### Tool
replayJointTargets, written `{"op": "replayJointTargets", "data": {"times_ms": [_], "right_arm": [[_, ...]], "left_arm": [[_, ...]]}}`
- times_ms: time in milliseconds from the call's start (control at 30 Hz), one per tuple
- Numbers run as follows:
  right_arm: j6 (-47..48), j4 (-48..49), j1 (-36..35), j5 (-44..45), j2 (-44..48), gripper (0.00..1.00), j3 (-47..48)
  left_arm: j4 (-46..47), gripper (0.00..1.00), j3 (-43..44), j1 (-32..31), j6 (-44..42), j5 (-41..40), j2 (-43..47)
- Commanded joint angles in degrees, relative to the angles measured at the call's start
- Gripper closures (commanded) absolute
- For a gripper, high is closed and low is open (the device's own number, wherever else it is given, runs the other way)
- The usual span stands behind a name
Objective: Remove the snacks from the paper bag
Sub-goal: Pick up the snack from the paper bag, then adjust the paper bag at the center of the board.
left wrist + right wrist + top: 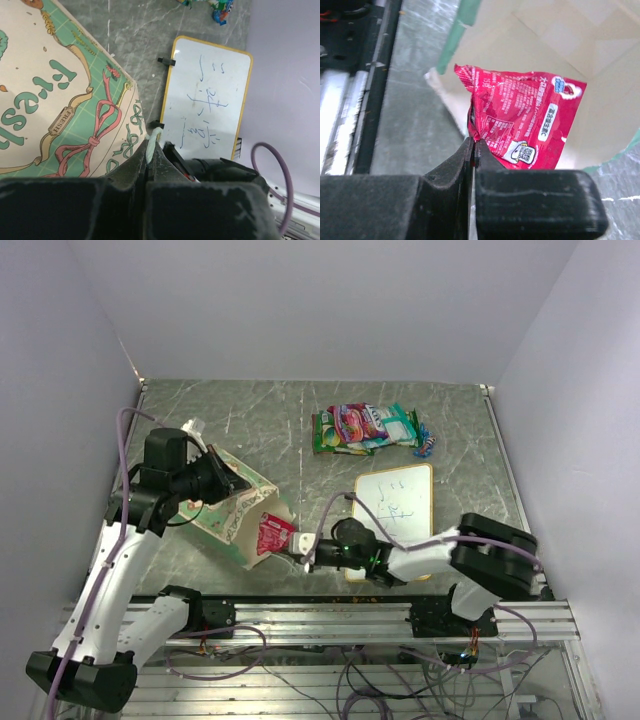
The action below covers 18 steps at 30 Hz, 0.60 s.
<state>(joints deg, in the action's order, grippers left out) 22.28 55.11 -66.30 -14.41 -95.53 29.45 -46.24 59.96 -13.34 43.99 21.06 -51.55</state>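
The cream paper bag [232, 505] with green patterned sides lies on its side at the left, mouth toward the right arm. My left gripper [222, 478] is shut on the bag's white string handle [152, 145], beside the bag's printed panel [60, 100]. My right gripper [292, 548] is shut on the edge of a red snack packet [272, 535] at the bag's mouth; in the right wrist view the red packet [525, 120] hangs in front of the bag's cream inside [600, 65]. A pile of snack packets [365, 428] lies at the back of the table.
A whiteboard [394, 508] with writing lies right of the bag, partly under the right arm; it also shows in the left wrist view [207, 100]. A metal rail [330, 618] runs along the near edge. Grey walls close in the table.
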Motion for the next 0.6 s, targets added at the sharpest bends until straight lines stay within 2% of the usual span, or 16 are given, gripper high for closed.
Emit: {"op": "replayJointTargets", "data": {"times_ms": [0,167,300,367,467,567], "right_arm": [[1.0,-15.2,-0.4,-5.6,13.0,1.00,-1.2],[4.9,-38.2,-0.5,-7.0,29.8,1.00,1.0],[7.3,-52.3,-0.2,2.1,41.2,1.00,5.4],[8.5,-55.1,0.3,9.0,45.3,1.00,7.8],[8.5,-55.4,3.3,19.8,46.0,1.00,12.1],[7.6,-52.7,11.2,22.0,43.6,1.00,17.3]], "left_arm": [[3.4,0.93,3.2,-0.3,0.8,-1.6,-1.2],[3.1,0.93,7.0,-0.2,0.9,-3.8,-5.3],[3.8,0.93,12.2,-0.1,0.7,-3.4,-10.0],[4.3,0.93,15.6,0.0,0.9,-2.8,-12.1],[6.3,0.93,19.9,0.1,2.3,-0.8,-15.1],[8.0,0.93,24.2,0.2,3.8,1.0,-17.5]]}}
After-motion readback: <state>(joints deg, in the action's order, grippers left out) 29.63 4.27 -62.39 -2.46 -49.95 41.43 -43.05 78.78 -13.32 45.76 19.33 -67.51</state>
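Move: The right hand already pinches the red snack at the bag's mouth; the snack pile it is headed for lies about 40 cm ahead, 22 cm right and 7 cm lower. From this hand the paper bag is some 8 cm ahead and 14 cm left, the whiteboard about 13 cm ahead and 26 cm right. The left hand holds the bag's cord, with the pile roughly 33 cm ahead of it, 30 cm right and 23 cm below. Right hand lifts the held snack some 20 cm, rightward from the bag; left pulls cord forward and up. ##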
